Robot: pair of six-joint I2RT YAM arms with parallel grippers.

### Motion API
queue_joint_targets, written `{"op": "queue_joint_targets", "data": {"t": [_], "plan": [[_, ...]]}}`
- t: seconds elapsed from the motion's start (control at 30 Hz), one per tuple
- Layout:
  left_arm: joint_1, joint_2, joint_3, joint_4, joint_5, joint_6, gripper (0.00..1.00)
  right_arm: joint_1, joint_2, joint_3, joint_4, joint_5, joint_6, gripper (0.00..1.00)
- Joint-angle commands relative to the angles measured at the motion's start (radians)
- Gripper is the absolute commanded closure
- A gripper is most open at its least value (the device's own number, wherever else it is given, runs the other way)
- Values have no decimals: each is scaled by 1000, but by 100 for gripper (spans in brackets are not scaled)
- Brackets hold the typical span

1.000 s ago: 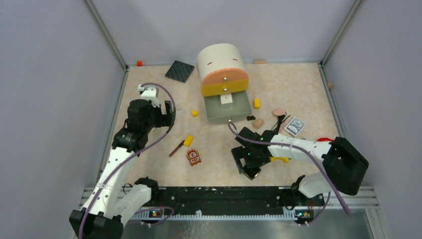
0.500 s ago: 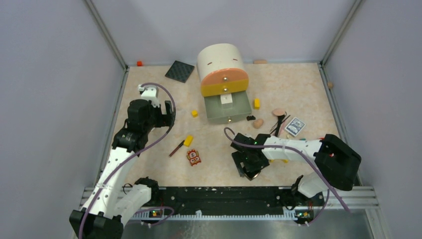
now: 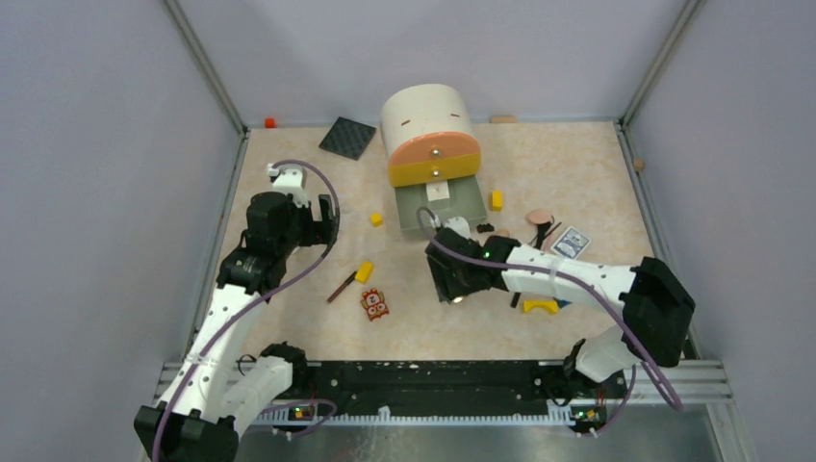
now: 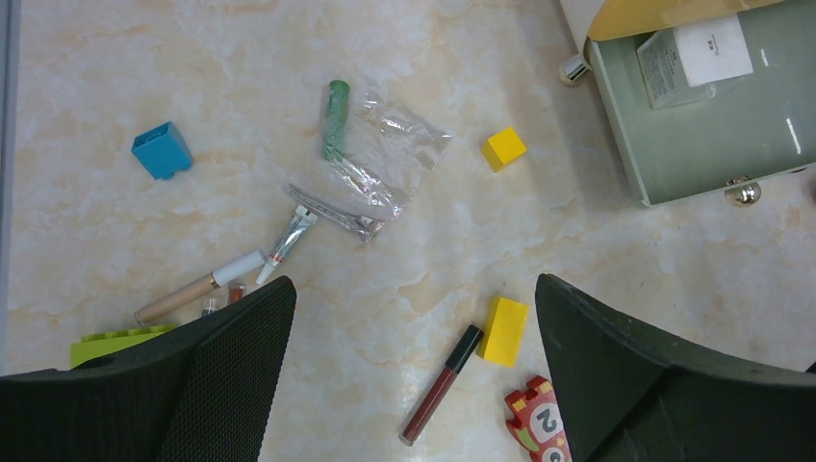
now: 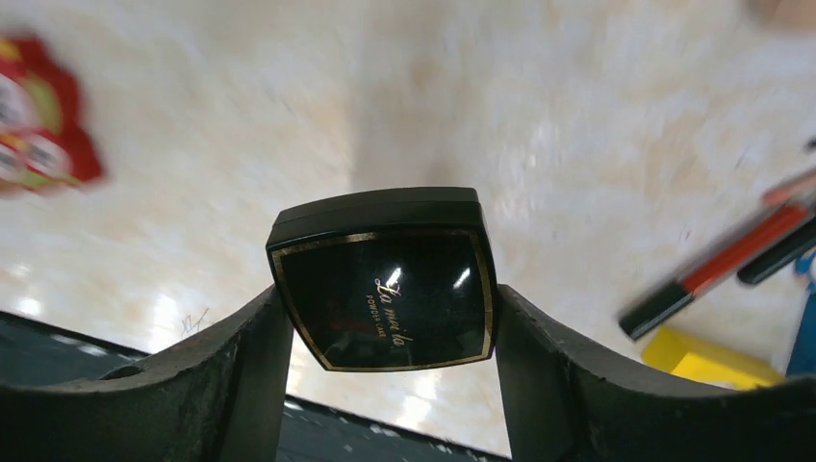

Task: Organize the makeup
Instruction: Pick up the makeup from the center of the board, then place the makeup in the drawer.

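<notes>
A black square compact [image 5: 385, 284] with gold trim sits clamped between the fingers of my right gripper [image 3: 452, 281], off the table, just in front of the open green drawer [image 3: 462, 207]. That drawer holds a small white box [image 4: 695, 56]. My left gripper [image 4: 414, 298] hangs open above a dark red lip stick [image 4: 441, 385] that lies next to a yellow block [image 4: 504, 330]. A green tube [image 4: 335, 117], a beige concealer stick [image 4: 197, 285] and a silver tube [image 4: 289, 236] lie further left. Red and dark pencils [image 5: 731, 260] lie right of the compact.
A beige domed organiser [image 3: 428, 120] stands at the back middle over the drawer. An owl-face tile [image 3: 374, 304], yellow blocks [image 3: 364, 271], a blue block [image 4: 161, 150], crumpled clear wrap [image 4: 385, 159], a card box [image 3: 571, 243] and a black textured tile [image 3: 347, 138] are scattered about.
My right gripper has closed on the compact, lifted it and carried it up and left toward the drawer. The left arm has stayed still.
</notes>
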Motion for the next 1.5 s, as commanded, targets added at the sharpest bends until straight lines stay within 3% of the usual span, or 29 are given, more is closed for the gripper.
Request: {"op": "queue_joint_targets", "data": {"t": [0.0,0.27,0.5,1.23,1.47], "plan": [[-2,-6,-3,38,14,2,1,-52,30,219,62,175,-56,61],[-2,-10,-5,38,21,1,1,-212,185,472,147,221,-114,66],[-2,-11,-5,38,20,1,1,-258,344,618,139,223,-156,66],[-2,-7,-4,39,22,1,1,-303,492,650,121,178,-105,65],[-2,-6,-5,39,26,0,1,-304,505,649,90,157,-77,56]]}}
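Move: Ahead of the right hand, which already holds the black makeup compact, the open drawer's middle lies about 24 cm forward, 3 cm left and 3 cm lower. The white box inside it is some 29 cm forward, 4 cm left and 2 cm below. Outside, a small black clip lies 22 cm forward and 7 cm right, a yellow block 30 cm forward and 10 cm right, both about 6 cm down. From the left hand, the drawer is 12 cm forward, 22 cm right and 18 cm lower. Carrying the compact in an unchanged pinch, the right hand swings forward about 22 cm and slightly left, climbing some 10 cm on the way, then sinks about 7 cm over the open drawer, just short of the white box. The fingers tip up towards forward and the wrist turns clockwise some 15 degrees. ##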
